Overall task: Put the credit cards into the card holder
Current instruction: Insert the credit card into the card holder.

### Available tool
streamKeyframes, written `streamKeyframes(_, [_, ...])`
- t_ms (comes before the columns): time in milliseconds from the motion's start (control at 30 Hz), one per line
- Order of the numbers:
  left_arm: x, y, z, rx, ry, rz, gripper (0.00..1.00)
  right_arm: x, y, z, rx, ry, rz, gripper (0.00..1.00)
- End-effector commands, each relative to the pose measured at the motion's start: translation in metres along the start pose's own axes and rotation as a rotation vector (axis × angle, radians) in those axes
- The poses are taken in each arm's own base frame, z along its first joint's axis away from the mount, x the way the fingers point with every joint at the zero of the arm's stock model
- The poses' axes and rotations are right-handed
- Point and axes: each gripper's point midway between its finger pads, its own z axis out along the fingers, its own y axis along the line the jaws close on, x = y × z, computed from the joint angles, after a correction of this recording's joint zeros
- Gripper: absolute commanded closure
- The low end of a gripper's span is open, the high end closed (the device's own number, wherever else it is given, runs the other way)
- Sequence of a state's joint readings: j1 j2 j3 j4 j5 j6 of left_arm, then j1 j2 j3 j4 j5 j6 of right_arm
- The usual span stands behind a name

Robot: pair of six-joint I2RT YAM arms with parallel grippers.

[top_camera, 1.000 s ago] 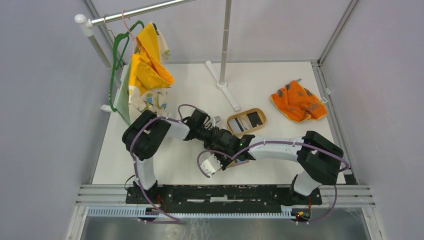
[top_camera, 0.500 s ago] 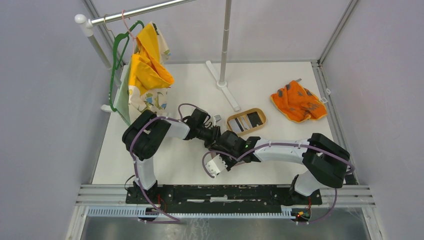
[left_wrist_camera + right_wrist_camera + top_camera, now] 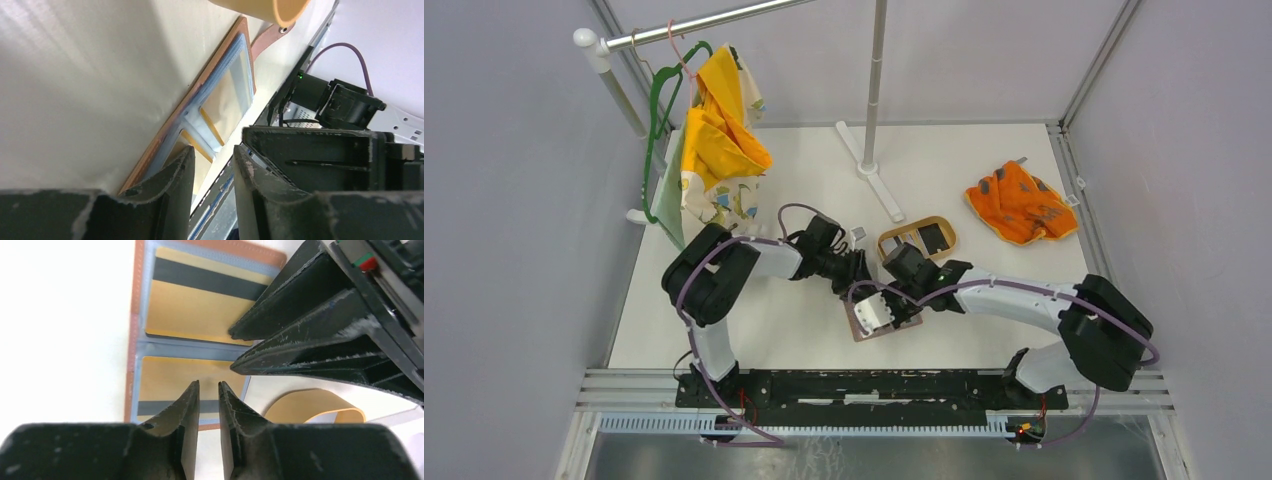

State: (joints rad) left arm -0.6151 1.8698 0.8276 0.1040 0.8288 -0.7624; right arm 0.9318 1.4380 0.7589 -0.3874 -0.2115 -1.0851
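The card holder (image 3: 137, 347) lies open and flat on the table, reddish-brown outside and blue-grey inside. Two yellowish credit cards (image 3: 200, 305) with dark stripes sit in its pockets. My right gripper (image 3: 208, 384) hovers just over its near pocket, jaws slightly open with nothing between them. My left gripper (image 3: 212, 150) is open and empty beside the holder (image 3: 220, 100), its strap tab (image 3: 272, 37) beyond. From above, the holder (image 3: 907, 323) shows under the right gripper (image 3: 879, 318), with the left gripper (image 3: 859, 280) close by. More cards (image 3: 937, 238) lie in the wooden tray (image 3: 952, 240).
An orange patterned cloth (image 3: 1021, 203) lies at the back right. A rack with a pole base (image 3: 869, 170) stands behind, with yellow garments (image 3: 719, 150) hanging at the back left. The two arms cross closely near the tray.
The right gripper has swung right and away from the near edge, now over the card holder, and its elbow moved right. Both grippers' jaws have opened a little. The left arm barely moved.
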Motion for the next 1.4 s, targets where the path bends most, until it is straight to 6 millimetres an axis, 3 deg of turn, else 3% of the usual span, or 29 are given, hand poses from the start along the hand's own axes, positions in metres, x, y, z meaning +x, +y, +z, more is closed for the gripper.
streamKeyframes(0, [-0.010,-0.009,-0.018,-0.058,-0.104,0.111,0.58,-0.043,-0.006,-0.035,-0.040,-0.292,0.037,0.72])
streamKeyframes(167, [-0.011,-0.054,-0.032,-0.017,-0.191,0.290,0.57,-0.040,-0.023,-0.076,0.071,-0.437,0.094,0.64])
streamKeyframes(333, [0.003,-0.113,-0.034,-0.030,-0.313,0.587,0.58,-0.032,-0.037,-0.117,0.230,-0.563,0.176,0.38])
streamKeyframes(467, [0.009,-0.137,-0.045,-0.110,-0.479,0.733,0.59,-0.022,-0.042,-0.147,0.329,-0.663,0.268,0.23])
streamKeyframes(633, [0.009,-0.142,-0.087,-0.122,-0.752,0.789,0.61,-0.018,-0.038,-0.170,0.385,-0.755,0.348,0.02])
streamKeyframes(767, [0.007,-0.140,-0.113,-0.099,-0.886,0.762,0.56,-0.010,-0.035,-0.169,0.373,-0.809,0.504,0.02])
streamKeyframes(833, [0.002,-0.129,-0.117,-0.151,-0.909,0.689,0.40,-0.006,-0.033,-0.164,0.349,-0.828,0.571,0.02])
streamKeyframes(900, [-0.006,-0.110,-0.117,-0.248,-0.917,0.608,0.09,-0.002,-0.032,-0.159,0.318,-0.832,0.602,0.02])
streamKeyframes(933, [-0.009,-0.102,-0.115,-0.294,-0.911,0.576,0.02,0.001,-0.031,-0.156,0.305,-0.822,0.609,0.02])
streamKeyframes(1100, [-0.002,-0.110,-0.098,-0.224,-0.849,0.565,0.00,0.015,-0.030,-0.149,0.309,-0.767,0.619,0.02])
streamKeyframes(1367, [0.006,-0.119,-0.128,-0.137,-0.951,0.583,0.00,0.035,-0.028,-0.156,0.369,-0.756,0.626,0.02])
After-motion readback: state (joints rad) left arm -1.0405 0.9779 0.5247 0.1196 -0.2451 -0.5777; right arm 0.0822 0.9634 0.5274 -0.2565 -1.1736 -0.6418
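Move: The open card holder lies right beneath my empty hands, its middle about 3 cm back, 3 cm to the right and 2 cm below my left hand. From my right hand it is about 2 cm back, 3 cm to the left and 3 cm below. The tray with the other cards stands some 13 cm ahead of my right hand and 5 cm to its right. I back both empty hands off the card holder. My left rises about 15 cm, swinging back and right, then forward and left, before sinking slightly; its wrist rolls until the fingers point forward-right. My right climbs as high while drawing some 8 cm to the right, dips a little, and its steep fingers tip up to point left, nearly level. Both grippers open wide. ##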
